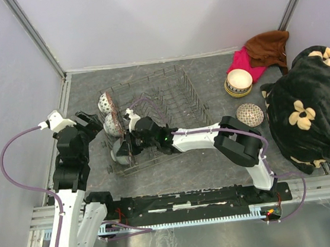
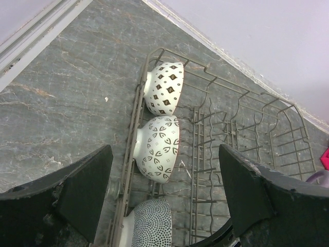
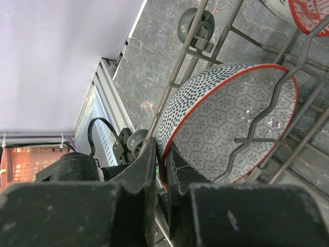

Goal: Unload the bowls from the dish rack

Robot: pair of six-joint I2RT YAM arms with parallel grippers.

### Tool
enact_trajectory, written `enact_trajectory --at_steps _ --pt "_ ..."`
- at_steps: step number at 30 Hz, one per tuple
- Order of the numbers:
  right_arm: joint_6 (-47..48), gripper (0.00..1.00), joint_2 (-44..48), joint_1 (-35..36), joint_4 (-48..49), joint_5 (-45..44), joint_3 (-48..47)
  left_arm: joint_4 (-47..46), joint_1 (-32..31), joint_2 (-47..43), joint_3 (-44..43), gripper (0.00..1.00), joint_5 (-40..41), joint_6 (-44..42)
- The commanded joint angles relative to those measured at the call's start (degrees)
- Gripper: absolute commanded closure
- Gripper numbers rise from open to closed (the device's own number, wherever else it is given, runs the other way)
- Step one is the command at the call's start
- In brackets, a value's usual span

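Note:
The grey wire dish rack [image 1: 174, 95] stands mid-table. Three bowls stand on edge along its left side: a diamond-patterned one [image 2: 164, 87], a leaf-patterned one [image 2: 157, 148] and a dotted, red-rimmed one [image 3: 231, 128] nearest me. My right gripper [image 3: 163, 154] reaches into the rack [image 3: 288, 87] and is shut on the dotted bowl's rim, one finger outside and one inside. Just left of the rack, my left gripper [image 2: 164, 170] hangs open above the bowls and holds nothing. Outside the rack at the right, a pale bowl [image 1: 239, 81] is stacked on another, and a dotted bowl [image 1: 250, 114] lies upside down.
A black blanket with cream flowers [image 1: 312, 106] fills the right side. Brown [image 1: 267, 49] and pink [image 1: 247, 60] cloths lie behind the stacked bowls. Pale walls close in the table at the back and sides. A metal rail [image 1: 192, 201] runs along the near edge.

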State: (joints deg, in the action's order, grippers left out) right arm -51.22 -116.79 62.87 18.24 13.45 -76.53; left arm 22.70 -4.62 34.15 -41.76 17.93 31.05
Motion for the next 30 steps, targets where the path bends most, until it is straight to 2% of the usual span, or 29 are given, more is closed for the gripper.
enact_trajectory --at_steps 1,12,23,30 --pt "1.2 0.99 4.5 0.2 3.5 -0.8 0.3 -0.8 0.0 -0.6 -1.3 0.1 0.8 -0.4" --pt "4.9 0.99 12.1 -0.4 2.5 -1.1 -1.2 -0.4 0.0 -0.3 -2.0 0.1 1.4 -0.4" --pt "5.7 0.99 13.5 -1.0 3.0 -1.0 -4.0 0.2 0.0 -0.3 -2.4 0.1 2.2 -0.8" --pt "11.9 0.99 20.4 -1.9 -3.2 -5.8 -4.9 0.3 0.0 -0.2 -2.6 0.1 2.1 -0.6"
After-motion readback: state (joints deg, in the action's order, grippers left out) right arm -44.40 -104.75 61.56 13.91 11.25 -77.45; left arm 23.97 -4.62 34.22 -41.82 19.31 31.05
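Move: Pinched already by the right hand at its rear rim, the dotted bowl still sits in the rack, its middle some 4 cm ahead, 2 cm left and 3 cm below. The patterned bowl stands about 12 cm ahead and 5 cm left; the lattice bowl, a likely place to set it down, about 11 cm ahead, 50 cm right and 6 cm lower. From the left hand the dotted bowl lies roughly 4 cm back, 8 cm right and 16 cm below. Keeping its pinch on the dotted bowl's rim, the right hand first eases a little over 1 cm to the right, barely rising, then pulls quickly up out of the rack, about 10 cm in all. Late in the lift it drifts slightly right and forward, rolling some 10 degrees so that its forward side comes up. ##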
